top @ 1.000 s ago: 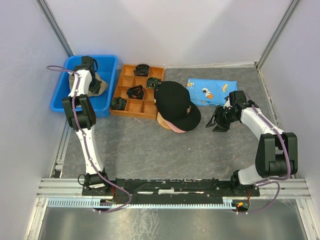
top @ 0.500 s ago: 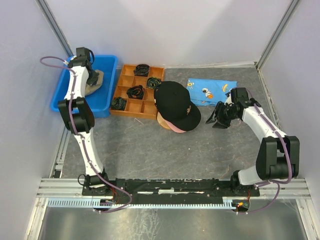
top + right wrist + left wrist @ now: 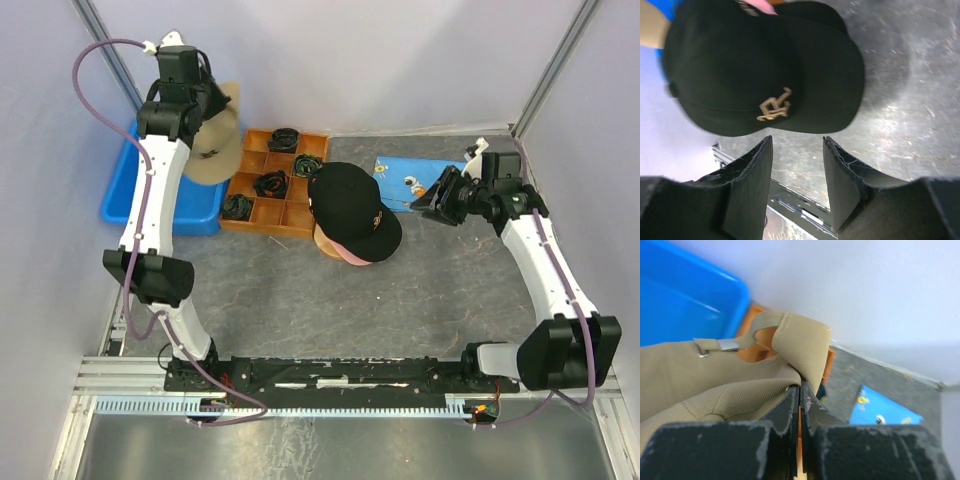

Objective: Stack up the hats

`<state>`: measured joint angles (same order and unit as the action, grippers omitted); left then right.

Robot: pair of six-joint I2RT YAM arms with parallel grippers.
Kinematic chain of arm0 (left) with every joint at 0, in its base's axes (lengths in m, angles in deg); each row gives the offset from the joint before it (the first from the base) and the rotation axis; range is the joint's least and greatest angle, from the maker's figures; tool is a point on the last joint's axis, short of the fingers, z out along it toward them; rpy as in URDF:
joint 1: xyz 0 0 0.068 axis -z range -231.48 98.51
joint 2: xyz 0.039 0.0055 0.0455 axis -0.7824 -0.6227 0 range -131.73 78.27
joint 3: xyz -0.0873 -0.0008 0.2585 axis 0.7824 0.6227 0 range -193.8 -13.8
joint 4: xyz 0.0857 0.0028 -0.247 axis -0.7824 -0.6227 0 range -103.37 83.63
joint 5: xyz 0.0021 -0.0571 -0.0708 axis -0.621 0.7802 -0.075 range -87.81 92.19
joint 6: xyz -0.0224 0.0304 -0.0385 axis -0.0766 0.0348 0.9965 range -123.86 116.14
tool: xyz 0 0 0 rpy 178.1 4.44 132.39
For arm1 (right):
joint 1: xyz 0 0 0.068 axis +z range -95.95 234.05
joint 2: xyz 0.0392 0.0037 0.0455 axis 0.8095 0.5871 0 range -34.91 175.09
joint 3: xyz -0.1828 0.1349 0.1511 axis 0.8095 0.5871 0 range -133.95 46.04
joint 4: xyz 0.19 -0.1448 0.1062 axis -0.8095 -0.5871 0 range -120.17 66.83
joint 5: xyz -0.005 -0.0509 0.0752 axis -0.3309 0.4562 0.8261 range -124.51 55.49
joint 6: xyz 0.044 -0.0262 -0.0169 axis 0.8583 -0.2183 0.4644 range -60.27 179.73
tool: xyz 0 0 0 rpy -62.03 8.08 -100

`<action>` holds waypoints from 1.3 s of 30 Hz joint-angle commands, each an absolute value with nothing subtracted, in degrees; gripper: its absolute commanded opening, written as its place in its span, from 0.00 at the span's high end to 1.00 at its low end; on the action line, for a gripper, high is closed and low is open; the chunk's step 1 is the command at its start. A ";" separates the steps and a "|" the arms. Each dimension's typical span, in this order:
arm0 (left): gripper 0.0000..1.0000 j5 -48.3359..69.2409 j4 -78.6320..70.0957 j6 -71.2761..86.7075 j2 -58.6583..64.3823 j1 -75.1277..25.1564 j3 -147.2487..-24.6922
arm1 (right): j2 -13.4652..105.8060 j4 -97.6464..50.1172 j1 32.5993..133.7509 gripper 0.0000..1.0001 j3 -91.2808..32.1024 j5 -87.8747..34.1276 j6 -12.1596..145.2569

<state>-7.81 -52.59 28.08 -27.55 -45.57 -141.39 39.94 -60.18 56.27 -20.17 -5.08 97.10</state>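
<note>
My left gripper (image 3: 207, 108) is shut on the back edge of the tan hat (image 3: 216, 152), which hangs in the air above the right end of the blue bin (image 3: 122, 190). In the left wrist view the fingers pinch the tan hat (image 3: 715, 385) fabric near its strap, with the left gripper (image 3: 800, 386) fully closed. A black hat (image 3: 350, 205) with a pale emblem tops a stack at the table's middle, and a pink hat's brim (image 3: 347, 256) peeks out beneath. My right gripper (image 3: 441, 199) hovers open to the right of the stack. It looks onto the black hat (image 3: 755, 65) and holds nothing, the right gripper (image 3: 797, 145) well apart from it.
A wooden divided tray (image 3: 256, 212) with small black coiled bundles (image 3: 270, 183) sits between the bin and the stack. A blue cartoon-print cloth (image 3: 405, 178) lies behind the right gripper. Grey walls close in left, back and right.
The left arm has risen and lifted the tan hat out of the blue bin. The right arm has lifted and drawn back toward the blue cloth, its jaws still open.
</note>
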 commanded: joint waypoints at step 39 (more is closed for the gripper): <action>0.97 13.32 -29.00 100.86 -18.38 -31.46 -145.96 | 45.30 -2.87 77.77 0.25 -29.30 -7.05 97.58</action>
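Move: The beige hat, already pinched in the left hand, hangs about 44 cm to the left of the open right hand, 12 cm farther out and 10 cm higher. The black hat on the stand lies some 29 cm right of the left hand, 17 cm back and 20 cm down; from the right hand it is 15 cm left, about level in depth, 4 cm down. The organizer box sits 10 cm right of the left hand, 4 cm back and 35 cm below. The beige hat is carried up about 20 cm and right some 17 cm, also back, as the left hand keeps its pinch and rolls about 75 degrees, left side sinking. Meanwhile the empty right hand climbs and then swings left towards the beige hat, over the black hat, tipping its fingers up and opening wider. ##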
